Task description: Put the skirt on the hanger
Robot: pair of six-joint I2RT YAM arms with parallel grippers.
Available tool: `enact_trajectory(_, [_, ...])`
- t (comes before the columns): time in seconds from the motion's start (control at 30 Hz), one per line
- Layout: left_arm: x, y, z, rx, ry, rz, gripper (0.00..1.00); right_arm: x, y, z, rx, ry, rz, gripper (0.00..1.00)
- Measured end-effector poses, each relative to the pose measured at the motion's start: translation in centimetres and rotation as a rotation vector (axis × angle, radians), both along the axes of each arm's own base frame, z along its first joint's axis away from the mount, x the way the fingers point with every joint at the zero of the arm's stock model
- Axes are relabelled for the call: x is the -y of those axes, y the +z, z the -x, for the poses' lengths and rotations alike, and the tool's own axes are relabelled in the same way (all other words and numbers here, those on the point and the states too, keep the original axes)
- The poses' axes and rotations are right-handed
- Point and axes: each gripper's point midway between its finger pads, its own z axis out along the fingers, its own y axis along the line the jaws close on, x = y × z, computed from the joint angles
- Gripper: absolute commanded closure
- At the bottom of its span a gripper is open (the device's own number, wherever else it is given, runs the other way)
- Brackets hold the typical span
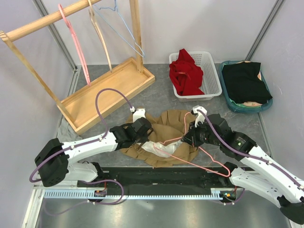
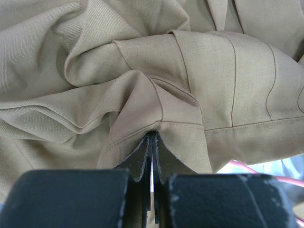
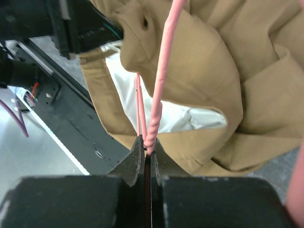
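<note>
A tan pleated skirt (image 1: 166, 124) with white lining (image 1: 159, 148) lies crumpled on the table between my arms. My left gripper (image 1: 145, 127) is shut on a fold of the skirt's waistband (image 2: 156, 121) at its left side. My right gripper (image 1: 190, 135) is shut on the twisted neck of a pink wire hanger (image 3: 154, 128). The hanger's wire (image 1: 199, 164) runs across the skirt's opening and loops toward the near table edge. In the right wrist view the skirt (image 3: 209, 80) hangs open right behind the hanger, white lining (image 3: 166, 114) showing.
A wooden rack (image 1: 107, 88) with pink, wood and blue hangers (image 1: 76, 45) stands at the back left. A white basket with a red garment (image 1: 187, 73) and a teal bin with a black garment (image 1: 246, 83) sit at the back right. A black base rail (image 1: 161, 178) runs along the near edge.
</note>
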Motion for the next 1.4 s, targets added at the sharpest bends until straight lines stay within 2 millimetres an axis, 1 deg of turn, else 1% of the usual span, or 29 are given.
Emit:
enact_trajectory(0.1, [0.2, 0.1, 0.0, 0.002, -0.003, 0.008, 0.97, -0.4, 0.8, -0.4, 0.030, 0.001, -0.029, 1.00])
enact_trajectory(0.13, [0.2, 0.2, 0.0, 0.000, -0.007, 0.014, 0.93, -0.5, 0.9, -0.5, 0.037, -0.001, -0.033, 1.00])
enact_trajectory(0.17, [0.3, 0.4, 0.1, 0.001, -0.009, 0.020, 0.84, -0.5, 0.9, -0.7, 0.040, -0.003, -0.034, 1.00])
enact_trajectory(0.27, [0.5, 1.3, 0.4, 0.011, -0.024, 0.061, 0.68, -0.7, 0.5, -1.3, 0.039, -0.017, -0.016, 1.00])
enact_trajectory(0.3, [0.5, 1.8, 0.5, 0.018, -0.030, 0.079, 0.67, -0.8, 0.3, -1.6, 0.038, -0.023, -0.009, 1.00])
enact_trajectory(0.37, [0.6, 2.7, 0.8, 0.032, -0.041, 0.114, 0.66, -0.8, 0.1, -2.0, 0.041, -0.039, -0.001, 1.00])
enact_trajectory(0.43, [0.6, 3.5, 1.2, 0.041, -0.057, 0.150, 0.67, -0.8, 0.3, -2.5, 0.055, -0.058, -0.005, 1.00])
enact_trajectory(0.5, [0.7, 3.9, 1.6, 0.040, -0.077, 0.177, 0.71, -0.7, 0.5, -2.9, 0.069, -0.079, -0.008, 1.00])
enact_trajectory(0.57, [1.0, 3.8, 2.2, 0.029, -0.105, 0.191, 0.72, -0.5, 0.7, -3.2, 0.078, -0.100, -0.007, 1.00])
enact_trajectory(0.73, [1.5, 2.3, 4.0, -0.007, -0.180, 0.176, 0.73, -0.3, 1.0, -3.6, 0.095, -0.123, -0.012, 1.00])
enact_trajectory(0.83, [1.8, 2.0, 4.3, -0.006, -0.201, 0.169, 0.72, -0.3, 1.0, -3.6, 0.093, -0.126, -0.014, 1.00])
enact_trajectory(1.0, [1.8, 1.5, 3.8, 0.034, -0.179, 0.134, 0.70, -0.3, 1.1, -3.6, 0.091, -0.129, -0.016, 1.00])
enact_trajectory(1.03, [1.7, 1.4, 3.7, 0.044, -0.171, 0.123, 0.66, -0.4, 1.1, -3.6, 0.089, -0.130, -0.017, 1.00])
enact_trajectory(1.17, [1.2, 0.8, 2.8, 0.089, -0.129, 0.063, 0.61, -0.4, 1.1, -3.5, 0.086, -0.130, -0.021, 1.00])
enact_trajectory(1.4, [0.1, -1.0, 1.8, 0.106, -0.078, -0.034, 0.59, -0.3, 1.8, -3.3, 0.096, -0.133, -0.048, 1.00])
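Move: The left fingers are shut at the skirt's waistband edge, practically at the hand point. From that hand the hanger's tucked-in left end lies about 6 cm right, 2 cm back; the white lining is some 5 cm right, 4 cm back and slightly below. From the right hand, which holds the hanger, that waistband edge is about 15 cm left, 4 cm ahead and 11 cm below. Left opens, rises then backs about 4 cm, dips forward beside the waistband; right carries hanger 3.5 cm forward. ##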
